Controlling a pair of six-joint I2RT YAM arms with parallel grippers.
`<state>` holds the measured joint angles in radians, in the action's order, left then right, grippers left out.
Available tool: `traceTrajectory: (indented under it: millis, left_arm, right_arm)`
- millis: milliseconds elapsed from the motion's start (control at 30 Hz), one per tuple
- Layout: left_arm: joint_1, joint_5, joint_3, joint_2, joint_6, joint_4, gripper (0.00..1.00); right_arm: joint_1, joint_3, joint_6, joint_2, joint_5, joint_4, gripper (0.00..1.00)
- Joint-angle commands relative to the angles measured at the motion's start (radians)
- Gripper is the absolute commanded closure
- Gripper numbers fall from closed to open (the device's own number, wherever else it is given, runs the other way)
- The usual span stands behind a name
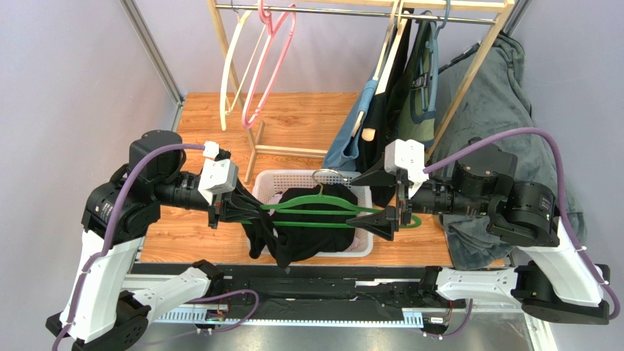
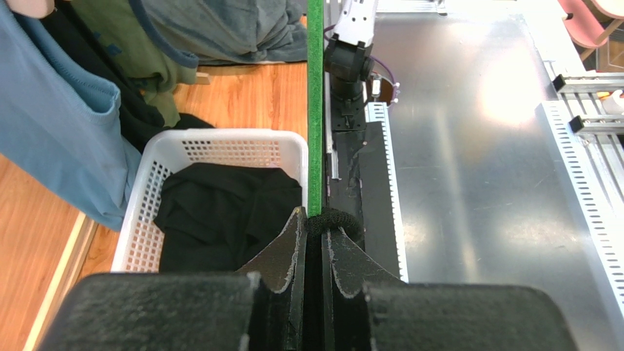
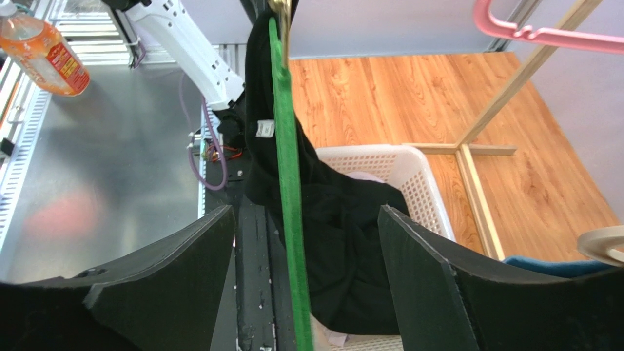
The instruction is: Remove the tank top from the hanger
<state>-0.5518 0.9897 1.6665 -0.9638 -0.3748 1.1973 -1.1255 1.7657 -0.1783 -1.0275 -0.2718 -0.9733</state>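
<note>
A green hanger (image 1: 322,213) lies level above the white basket (image 1: 289,175), and the black tank top (image 1: 307,238) drapes from it into the basket. My left gripper (image 1: 243,208) is shut on the hanger's left end. In the left wrist view its jaws (image 2: 316,219) pinch the green bar (image 2: 315,110) together with a black strap (image 2: 338,219) of the tank top. My right gripper (image 1: 388,203) stands open around the hanger's right end. In the right wrist view the green bar (image 3: 289,197) runs between the spread fingers (image 3: 183,263) without touching them, with the tank top (image 3: 344,219) behind it.
A wooden rack (image 1: 253,139) behind the basket carries pink (image 1: 271,66) and cream hangers and several hung garments (image 1: 388,95). A grey blanket (image 1: 498,95) lies at the right. An orange bottle (image 3: 44,47) stands on the metal bench. The basket's rim (image 3: 417,168) sits far below the right fingers.
</note>
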Motion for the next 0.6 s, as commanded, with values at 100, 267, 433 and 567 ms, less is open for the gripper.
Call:
traceTrajectory:
  millis: [100, 267, 433, 567]
  left_arm:
    - [-0.010, 0.093, 0.068, 0.014, -0.065, 0.022, 1.00]
    - [-0.008, 0.096, 0.087, 0.011, -0.081, 0.035, 1.00]
    - [-0.010, 0.073, 0.111, -0.016, -0.092, 0.022, 1.00]
    - [-0.010, 0.055, 0.147, -0.044, -0.090, 0.005, 1.00]
  right_arm:
    - [-0.007, -0.020, -0.013, 0.017, -0.040, 0.016, 0.26]
    - [-0.007, -0.031, -0.003, 0.017, -0.030, 0.010, 0.46]
    - [-0.007, -0.025, 0.005, 0.014, 0.000, -0.001, 0.77]
    - [-0.007, -0.022, 0.007, 0.014, 0.037, -0.011, 0.91]
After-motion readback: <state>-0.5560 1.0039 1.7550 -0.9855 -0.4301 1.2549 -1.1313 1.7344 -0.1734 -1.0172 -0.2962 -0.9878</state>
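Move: The green hanger's right half already runs between the right hand's open fingers, at most about 1 cm off the hand point. The hanger's hook lies some 8 cm ahead and 6 cm to the left of this hand; the white basket is 10 cm left, 2 cm back and 30 cm below. The left hand, still gripping the hanger's other end and the black tank top, has that right-hand span about 22 cm to its right. The right fingers close from wide open to nearly shut and pinch the green hanger's right half between their tips, the hand sinking only about 1 cm as they do. Meanwhile the left hand keeps its hold on hanger end and black tank top, easing back about 1.5 cm, then partly forward again while rising some 1.5 cm. ##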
